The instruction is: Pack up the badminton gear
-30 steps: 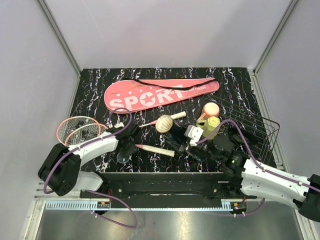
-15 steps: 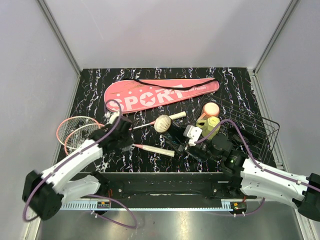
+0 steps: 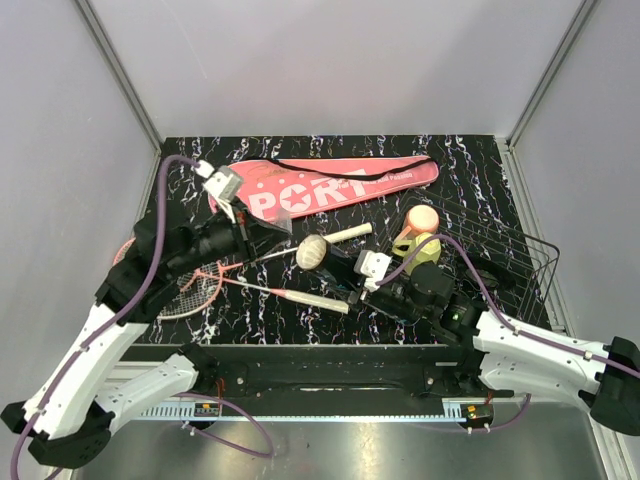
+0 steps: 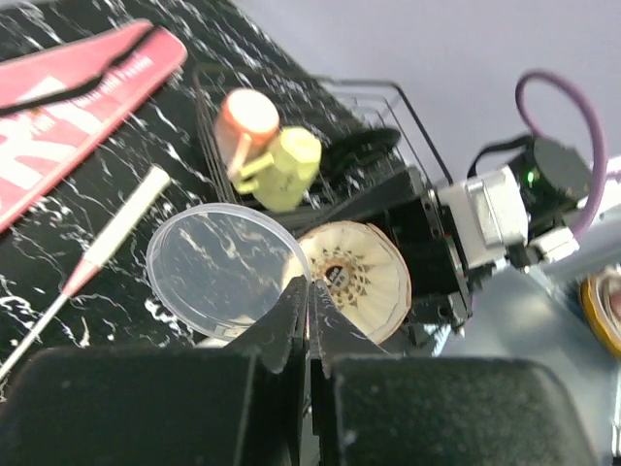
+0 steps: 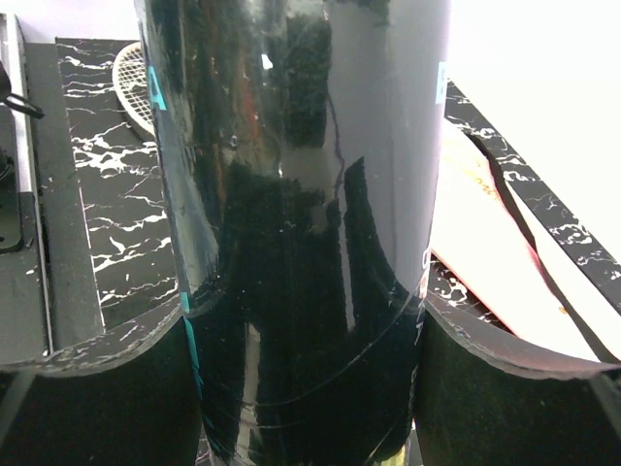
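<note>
My left gripper (image 4: 309, 286) is shut on the rim of a clear round lid (image 4: 219, 272) and holds it above the table. Just to its right is the open end of the long black tube (image 3: 345, 272), where white shuttlecock feathers (image 4: 357, 279) show. My right gripper (image 5: 306, 340) is shut around the tube (image 5: 291, 194), one finger on each side. Two pink-red racquets (image 3: 192, 287) lie at the left, under my left arm (image 3: 150, 270), and their white handles (image 3: 318, 301) reach toward the middle. The pink "SPORT" cover (image 3: 340, 185) lies along the back.
A yellow-green cup (image 3: 425, 250) and a peach cup stand at the right, in the black wire basket (image 3: 505, 255). Grey walls close in the black marbled table (image 3: 480, 165) on three sides.
My left gripper has shut on the clear lid and risen from the table's front toward the cover. The racquets have not moved. My right gripper keeps its hold on the tube.
</note>
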Robot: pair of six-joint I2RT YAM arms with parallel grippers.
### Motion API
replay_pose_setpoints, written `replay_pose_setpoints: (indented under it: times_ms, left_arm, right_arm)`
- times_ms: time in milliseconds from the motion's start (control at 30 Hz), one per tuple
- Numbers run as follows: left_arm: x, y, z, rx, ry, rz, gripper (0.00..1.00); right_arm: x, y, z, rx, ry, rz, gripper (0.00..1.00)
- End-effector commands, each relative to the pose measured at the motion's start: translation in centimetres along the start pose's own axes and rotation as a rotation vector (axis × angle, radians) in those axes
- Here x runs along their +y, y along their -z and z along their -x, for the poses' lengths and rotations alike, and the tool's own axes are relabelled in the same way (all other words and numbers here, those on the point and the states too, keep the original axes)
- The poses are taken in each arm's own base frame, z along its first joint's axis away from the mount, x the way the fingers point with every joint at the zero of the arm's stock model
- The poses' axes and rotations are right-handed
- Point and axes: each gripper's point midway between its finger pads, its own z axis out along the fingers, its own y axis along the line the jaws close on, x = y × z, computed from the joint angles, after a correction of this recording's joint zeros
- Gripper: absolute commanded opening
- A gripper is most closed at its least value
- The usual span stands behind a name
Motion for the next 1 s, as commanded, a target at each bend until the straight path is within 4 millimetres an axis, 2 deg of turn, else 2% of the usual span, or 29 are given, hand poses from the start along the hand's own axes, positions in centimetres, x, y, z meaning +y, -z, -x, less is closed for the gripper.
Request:
replay_pose_setpoints:
  times_ms: [0,133,267,500,967]
  left_arm:
    - [-2.8,-0.1,-1.6,0.096,-0.076,-0.191,0.0]
    - [-4.9,0.4,-1.8,0.11,-0.088,-0.32,0.0]
    - [-5.9,0.8,-2.6,0.169,-0.103,-0.397,0.0]
    - [-5.6,0.8,-5.0,0.325,-0.115,-0.417,0.0]
    - [-6.7,1.1,-7.8,0.473,-0.143,-0.502,0.0]
  right_arm:
    - [0.7,-0.6,1.0,0.0,-0.008,0.051,0.42]
    - [0.7,-0.7,1.2,0.003,-0.002,0.057,0.41]
    - [0.9,-0.7,1.1,0.01,0.001,0.07,0.41]
    - [1.1,-0.5,1.5,0.002,0.007,0.089,0.41]
    - [2.9,0.5,1.6,-0.025,0.064,0.194,0.41]
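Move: The mouth of the shuttlecock tube lies roughly 6 cm to the right of the left hand, about 2 cm back and 2 cm below. Far beneath, on the table, the lower racket handle is some 6 cm right and 1 cm ahead; the upper racket handle is about 15 cm right and 22 cm ahead. From the right hand, which grips the tube, the clear cap is about 13 cm left, 9 cm ahead and 12 cm above. The tube's clear cap, still pinched by its edge in the shut left fingers, is swung back some 7 cm, with about 4 cm each of right and down, towards the tube mouth, the wrist turning clockwise about 35 degrees to square the cap to the opening. The right hand keeps its grip on the tube, easing it back and down about 2 cm each and tilting slightly. ##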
